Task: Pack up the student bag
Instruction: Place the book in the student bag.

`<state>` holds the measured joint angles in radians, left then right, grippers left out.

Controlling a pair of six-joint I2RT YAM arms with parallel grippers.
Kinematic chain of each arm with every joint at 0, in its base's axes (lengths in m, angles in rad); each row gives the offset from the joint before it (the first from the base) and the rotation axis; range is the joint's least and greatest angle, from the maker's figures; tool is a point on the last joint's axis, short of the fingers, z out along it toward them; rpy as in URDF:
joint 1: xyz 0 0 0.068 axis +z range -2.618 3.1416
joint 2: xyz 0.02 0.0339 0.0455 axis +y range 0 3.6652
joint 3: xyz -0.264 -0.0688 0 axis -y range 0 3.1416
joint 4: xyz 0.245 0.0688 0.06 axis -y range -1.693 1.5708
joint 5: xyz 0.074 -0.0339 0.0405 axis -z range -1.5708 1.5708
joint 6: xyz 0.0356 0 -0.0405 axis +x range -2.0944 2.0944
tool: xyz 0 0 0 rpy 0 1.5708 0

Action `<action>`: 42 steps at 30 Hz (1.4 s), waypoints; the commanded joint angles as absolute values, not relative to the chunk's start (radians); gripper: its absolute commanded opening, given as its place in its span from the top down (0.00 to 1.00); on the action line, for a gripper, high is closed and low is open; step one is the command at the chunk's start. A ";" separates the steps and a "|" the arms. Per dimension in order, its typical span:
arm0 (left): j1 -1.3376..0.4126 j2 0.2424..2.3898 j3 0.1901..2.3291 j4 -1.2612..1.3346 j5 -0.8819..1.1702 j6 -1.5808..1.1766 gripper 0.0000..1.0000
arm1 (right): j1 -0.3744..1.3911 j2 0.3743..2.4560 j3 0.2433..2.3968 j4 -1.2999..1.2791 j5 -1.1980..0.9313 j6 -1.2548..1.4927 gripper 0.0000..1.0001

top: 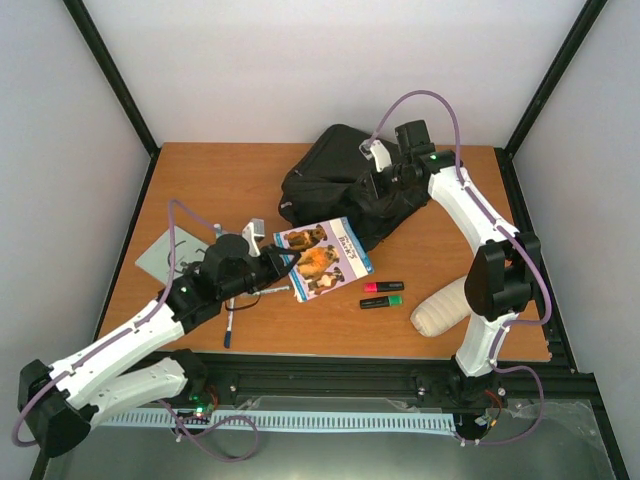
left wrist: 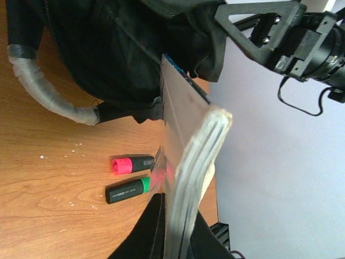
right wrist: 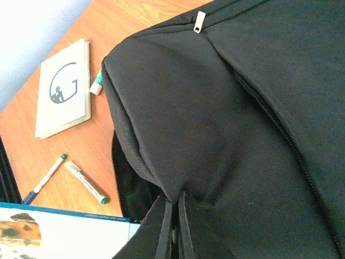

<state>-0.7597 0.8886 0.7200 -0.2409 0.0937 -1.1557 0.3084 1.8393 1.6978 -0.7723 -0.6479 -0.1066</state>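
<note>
The student bag [top: 335,175] is a large black backpack at the back of the table; its grey loop handle [left wrist: 48,93] shows in the left wrist view. My right gripper [right wrist: 175,229] is shut on a fold of the bag's fabric [right wrist: 215,124] and holds the flap up, so the dark opening [right wrist: 126,178] shows beside it. My left gripper [left wrist: 180,232] is shut on a thin picture book [top: 323,258] with dogs on its cover. That book is seen edge-on [left wrist: 188,145], and its far corner reaches to the bag's opening.
A pink highlighter [top: 383,287] and a green highlighter [top: 382,301] lie right of the book. A beige ribbed pouch [top: 440,308] sits near the right arm's base. A grey notebook [top: 168,252] and loose pens [top: 230,325] lie under the left arm.
</note>
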 commanded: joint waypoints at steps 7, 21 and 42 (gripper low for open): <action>-0.758 0.972 0.652 0.095 0.158 -1.189 0.99 | 0.310 1.762 1.628 -0.674 -0.733 -0.094 0.97; -0.664 1.140 0.548 0.431 0.108 -1.264 0.99 | 0.310 1.704 1.563 -0.647 -0.749 -0.095 0.97; -0.644 1.462 0.526 0.841 -0.167 -1.365 0.99 | 0.309 1.712 1.541 -0.637 -0.770 -0.074 0.97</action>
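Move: The left hand already grips the book, which sticks out ahead and to the right; the bag's open mouth lies about 15 cm ahead, 15 cm to the right and 10 cm lower. The bag handle is some 12 cm ahead, 10 cm right and 20 cm below; the pink marker is about 6 cm ahead, 27 cm right and 23 cm below. From the right hand, holding the bag's lip, the mouth is roughly 5 cm back, 5 cm left and 9 cm down. Keeping its pinch on the book, the left hand first sinks a little and edges right, then carries the book forward and down towards the bag's mouth, some 10 cm forward and 9 cm lower in all, while swinging about 20 degrees counter-clockwise and letting its left side dip so that the book's leading edge goes in between the zipper edges. The right hand still pinches the lip to hold the mouth open and eases back only 2 to 3 cm towards the robot. ##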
